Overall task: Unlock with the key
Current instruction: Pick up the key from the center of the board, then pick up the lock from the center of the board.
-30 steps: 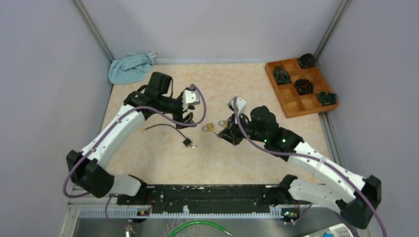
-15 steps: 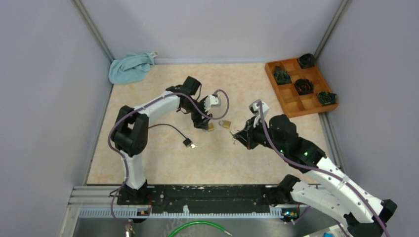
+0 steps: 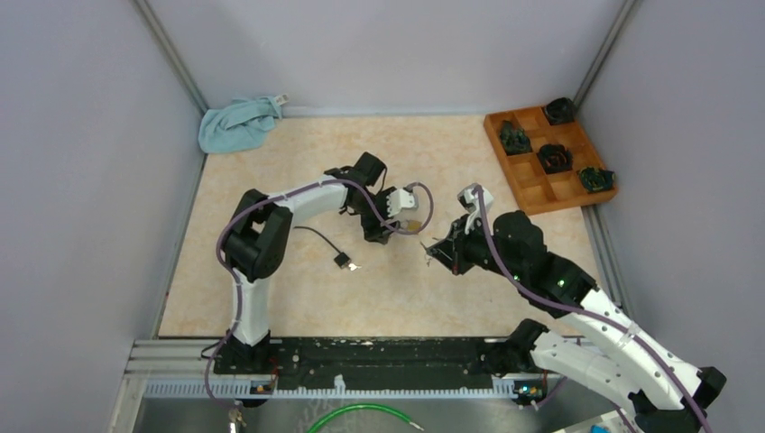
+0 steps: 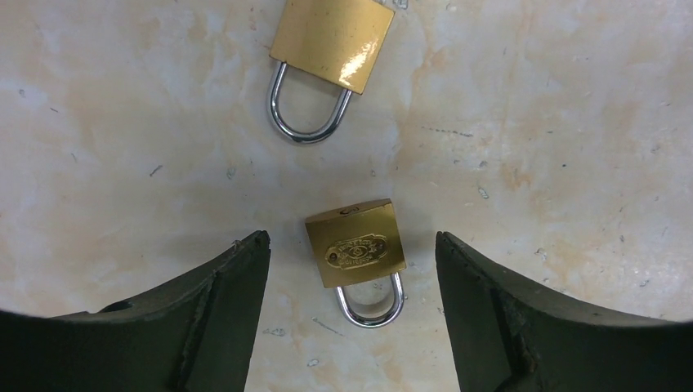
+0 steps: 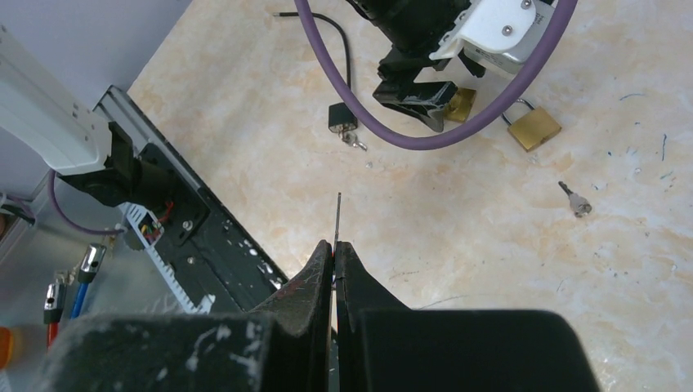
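Observation:
Two brass padlocks lie flat on the marbled table. The nearer padlock [image 4: 356, 245] rests between the fingers of my left gripper [image 4: 350, 241], which is open and touches nothing, its steel shackle pointing toward the wrist. The second padlock [image 4: 331, 41] lies just beyond it. In the top view the left gripper [image 3: 390, 229] hovers over them at mid table. My right gripper [image 5: 335, 247] is shut on a key [image 5: 337, 216], seen edge-on as a thin blade sticking out past the fingertips. It hangs to the right of the padlocks [image 5: 535, 129], apart from them.
A loose silver key [image 5: 574, 200] lies on the table near the padlocks. A small black lock on a dark cable [image 3: 343, 260] sits left of centre. A blue cloth [image 3: 236, 122] is at the back left, and a wooden compartment tray [image 3: 539, 191] at the back right.
The left arm has swung right and come down over the two padlocks, still open. The right arm pulled back to the right with the key, then held nearly still.

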Robot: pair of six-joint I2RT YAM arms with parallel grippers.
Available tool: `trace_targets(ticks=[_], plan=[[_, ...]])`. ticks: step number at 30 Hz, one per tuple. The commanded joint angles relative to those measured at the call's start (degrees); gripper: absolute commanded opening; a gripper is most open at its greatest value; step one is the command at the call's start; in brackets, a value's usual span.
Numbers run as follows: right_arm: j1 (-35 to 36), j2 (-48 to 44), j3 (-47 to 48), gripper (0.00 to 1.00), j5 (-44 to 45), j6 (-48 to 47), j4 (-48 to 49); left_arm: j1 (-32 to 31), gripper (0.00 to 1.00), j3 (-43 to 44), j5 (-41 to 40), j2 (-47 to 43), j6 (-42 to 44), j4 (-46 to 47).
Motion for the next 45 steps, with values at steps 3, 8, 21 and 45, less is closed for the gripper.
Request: trace_targets(ticks=[3, 8, 21, 45], plan=[[-0.17, -1.04, 1.96, 0.0, 0.17, -0.01, 0.88, -0.72, 0.79, -1.83, 0.04, 0.67, 0.65, 0.57], [-0.17, -0.61, 2.81, 0.0, 0.35, -0.42, 0.24, -0.9, 0.76, -3.66, -0.09, 0.18, 0.88, 1.88], [-0.17, -0.63, 4.29, 0.0, 0.94, -0.5, -1.05, -2.31, 0.24, -5.18, 2.78, -0.76, 5.71, -2.39], [-0.21, 1.95, 7.36, 0.0, -6.87, -2.45, 1.71, -1.25, 0.0, -18.67, 7.17, -50.26, 43.01, -4.3]])
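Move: The left hand is open astride the left padlock, whose middle is about 2 cm below it, 1 cm back and 1 cm to its right. The second padlock lies level with the hand, some 8 cm to its right, and a loose key about 14 cm right and 3 cm back. The cable lock is roughly 7 cm left and 7 cm back. From the right hand the left padlock is about 17 cm ahead, 12 cm left and 23 cm below. Sink the open left gripper a final centimetre and close it on the sides of the left padlock's brass body. Keep that grip and draw the hand back a few centimetres, low and almost level, then raise it fast about 20 cm, away from the second padlock, easing left while the wrist turns clockwise and the fingertips swing forward, some 45 degrees in all. ##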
